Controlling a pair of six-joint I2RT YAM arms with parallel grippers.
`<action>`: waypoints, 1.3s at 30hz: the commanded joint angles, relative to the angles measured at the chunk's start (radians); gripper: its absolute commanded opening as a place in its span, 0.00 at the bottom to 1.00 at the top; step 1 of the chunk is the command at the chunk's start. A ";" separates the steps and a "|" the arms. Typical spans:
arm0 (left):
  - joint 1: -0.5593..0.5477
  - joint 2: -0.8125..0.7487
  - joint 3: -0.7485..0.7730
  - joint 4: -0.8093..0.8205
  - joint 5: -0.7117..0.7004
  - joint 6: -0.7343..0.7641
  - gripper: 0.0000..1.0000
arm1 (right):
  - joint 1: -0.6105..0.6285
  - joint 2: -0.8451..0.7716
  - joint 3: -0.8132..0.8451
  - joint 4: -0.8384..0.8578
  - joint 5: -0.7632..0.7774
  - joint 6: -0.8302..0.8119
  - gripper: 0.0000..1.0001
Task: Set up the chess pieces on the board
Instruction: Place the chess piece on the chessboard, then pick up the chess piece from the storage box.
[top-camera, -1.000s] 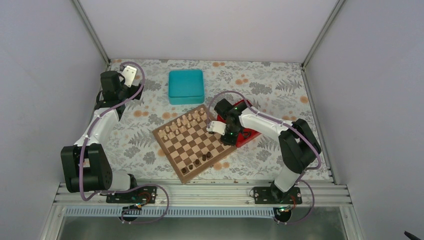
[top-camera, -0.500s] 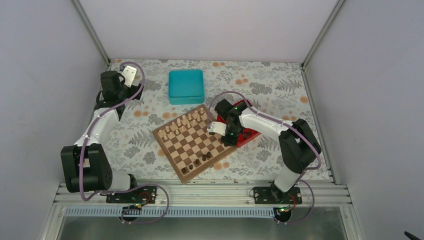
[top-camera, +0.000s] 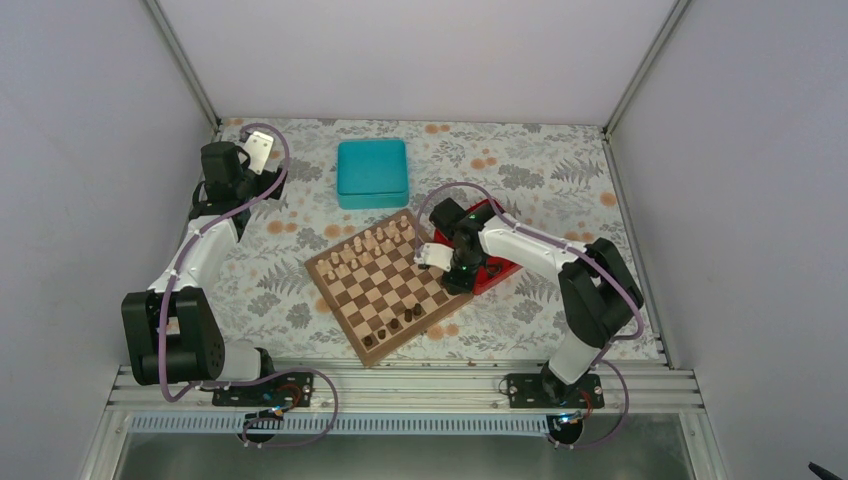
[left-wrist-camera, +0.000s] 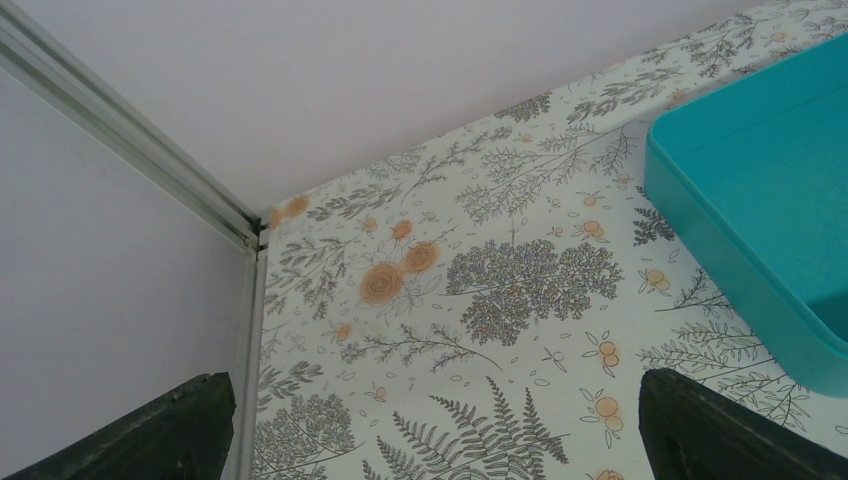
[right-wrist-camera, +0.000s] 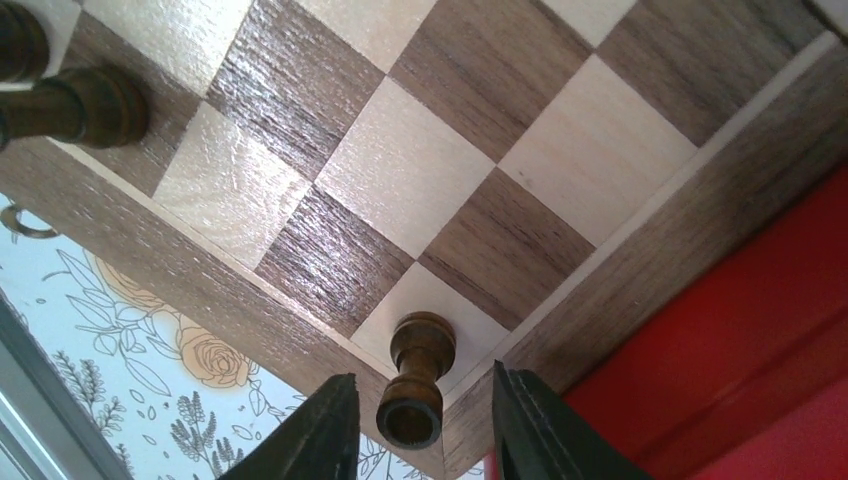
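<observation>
The board (top-camera: 348, 300) lies turned at an angle in the middle of the table. Several dark chess pieces (top-camera: 396, 324) stand along its near side. In the right wrist view a dark brown rook-like piece (right-wrist-camera: 416, 388) stands upright on the pale corner square of the board (right-wrist-camera: 400, 170). My right gripper (right-wrist-camera: 420, 378) is open around this piece, with a gap on each side. Two more dark pieces (right-wrist-camera: 85, 105) stand further along that row. My left gripper (top-camera: 258, 150) hovers at the far left corner, open and holding nothing (left-wrist-camera: 432, 385).
A red tray (top-camera: 497, 270) touches the board's right edge, right under the right arm, and fills the right side of the wrist view (right-wrist-camera: 760, 340). A teal box (top-camera: 372, 172) sits behind the board. Pale pieces (top-camera: 375, 242) line the board's far side.
My right gripper's jaws have parted from the dark piece, which now stands free on the corner square. Neither arm has otherwise moved.
</observation>
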 joint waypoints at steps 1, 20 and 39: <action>0.006 0.001 0.022 0.011 0.012 0.000 1.00 | -0.011 -0.081 0.038 -0.019 0.008 0.002 0.39; 0.006 -0.010 0.015 0.016 0.006 0.000 1.00 | -0.399 0.016 0.226 0.041 0.135 -0.144 0.55; 0.007 -0.008 0.009 0.021 0.005 0.000 1.00 | -0.452 0.249 0.270 0.122 0.094 -0.172 0.52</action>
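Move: In the red tray, the dark piece to be fetched next stands about 15 cm ahead of the right hand, 10 cm to its right and 4 cm below. Another dark piece stands 18 cm ahead and 6 cm right of the hand. The just-placed piece is still between the right fingertips on its corner square; the nearest piece of its row is 5 cm back, 9 cm left. From the left hand, the tray piece lies some 48 cm right, 8 cm back and 20 cm below. Leaving the placed piece, the right hand lifts straight up with its already loosened fingers opening further, then arcs about 16 cm forward and 11 cm right over the board's edge into the tray. It peaks some 10 cm up and sinks again as far, turning nearly 20 degrees clockwise, the fingertips tilting forward, and slows above the dark piece with the fingers astride its line, not closing. ##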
